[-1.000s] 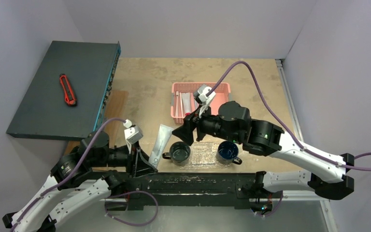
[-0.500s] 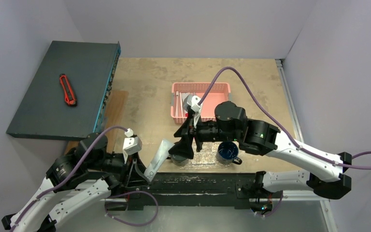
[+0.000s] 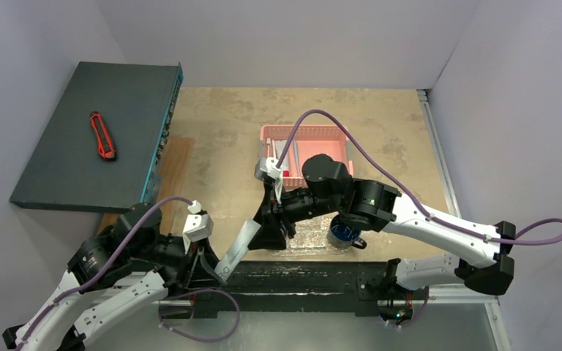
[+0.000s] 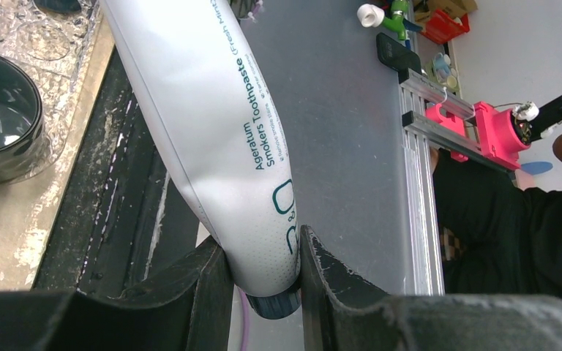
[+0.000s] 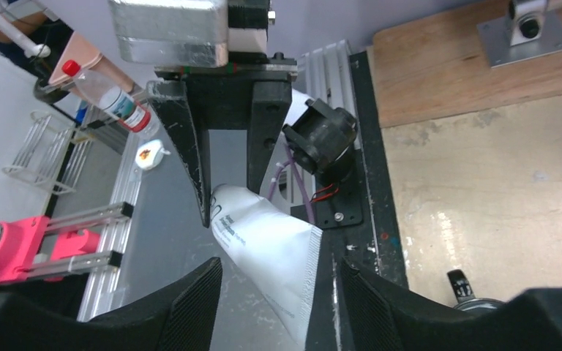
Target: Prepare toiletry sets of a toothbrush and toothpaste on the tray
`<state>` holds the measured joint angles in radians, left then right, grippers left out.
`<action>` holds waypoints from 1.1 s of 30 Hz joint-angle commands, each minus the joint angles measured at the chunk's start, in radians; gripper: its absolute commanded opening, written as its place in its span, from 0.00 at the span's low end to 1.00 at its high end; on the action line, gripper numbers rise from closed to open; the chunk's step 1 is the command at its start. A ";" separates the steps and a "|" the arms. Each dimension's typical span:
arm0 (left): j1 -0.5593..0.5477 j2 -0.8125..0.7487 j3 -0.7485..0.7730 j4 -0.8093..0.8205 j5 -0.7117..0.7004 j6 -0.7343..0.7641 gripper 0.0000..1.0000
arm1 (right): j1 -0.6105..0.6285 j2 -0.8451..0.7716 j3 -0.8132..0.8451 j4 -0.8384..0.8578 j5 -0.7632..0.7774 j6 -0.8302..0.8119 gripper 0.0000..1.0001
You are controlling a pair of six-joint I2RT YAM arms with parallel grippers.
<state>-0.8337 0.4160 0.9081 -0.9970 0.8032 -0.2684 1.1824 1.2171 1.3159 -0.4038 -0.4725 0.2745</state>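
A silvery-grey toothpaste tube [image 3: 236,245] [image 4: 212,131] slants up from my left gripper [image 3: 216,267] [image 4: 263,270], which is shut on its dark-capped end near the table's front edge. My right gripper [image 3: 267,235] [image 5: 278,307] is open, its fingers on either side of the tube's crimped end [image 5: 271,248] without touching it. The transparent tray [image 3: 309,240] lies just right of it with the blue mug [image 3: 345,232] on it. A dark mug [image 4: 0,117] shows in the left wrist view; in the top view the right arm hides it. No toothbrush can be made out.
The pink basket [image 3: 322,135] stands behind the tray, its contents mostly in view. A dark flat box [image 3: 66,161] with a red utility knife [image 3: 102,135] sits at the left. The black mounting rail [image 3: 300,278] runs along the front.
My left gripper has pulled back toward the front edge with the tube. My right arm has swung left and down, covering the dark green mug and bringing its open jaws around the tube's crimped end.
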 commanded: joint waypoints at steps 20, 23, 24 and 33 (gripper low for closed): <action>-0.007 -0.020 0.001 0.049 0.050 0.013 0.00 | -0.003 0.041 -0.004 0.105 -0.156 0.023 0.42; -0.007 -0.018 -0.002 0.048 0.049 0.012 0.00 | -0.003 0.048 -0.003 0.102 -0.163 0.024 0.29; -0.008 -0.017 -0.001 0.048 0.048 0.011 0.00 | -0.003 0.050 -0.002 0.105 -0.167 0.026 0.22; -0.007 0.008 0.007 0.041 0.021 0.010 0.33 | -0.001 0.042 -0.030 0.117 -0.165 0.018 0.00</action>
<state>-0.8394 0.4046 0.9016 -1.0172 0.8188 -0.2535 1.1770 1.2686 1.2999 -0.3275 -0.6243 0.3244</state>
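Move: The toothpaste tube hangs between the hands, its cap end held in the left. Its flat tail end lies almost at the right hand's open fingertips, about 2 cm back and 1 cm to the left, level with them; from the left hand it is some 7 cm ahead, 6 cm right and 6 cm up. From the right hand, the green mug stands roughly 10 cm ahead, 2 cm right and 25 cm down, the blue mug likewise but 22 cm right. Easing back about 2 cm and a little to its left, the right hand brings its open fingers around the toothpaste's tail, swinging some 5–10 degrees counter-clockwise on the way. It then almost stops and shuts, pinching the flat tail between its fingertips. The left hand stays nearly still and keeps its grip by the cap. ##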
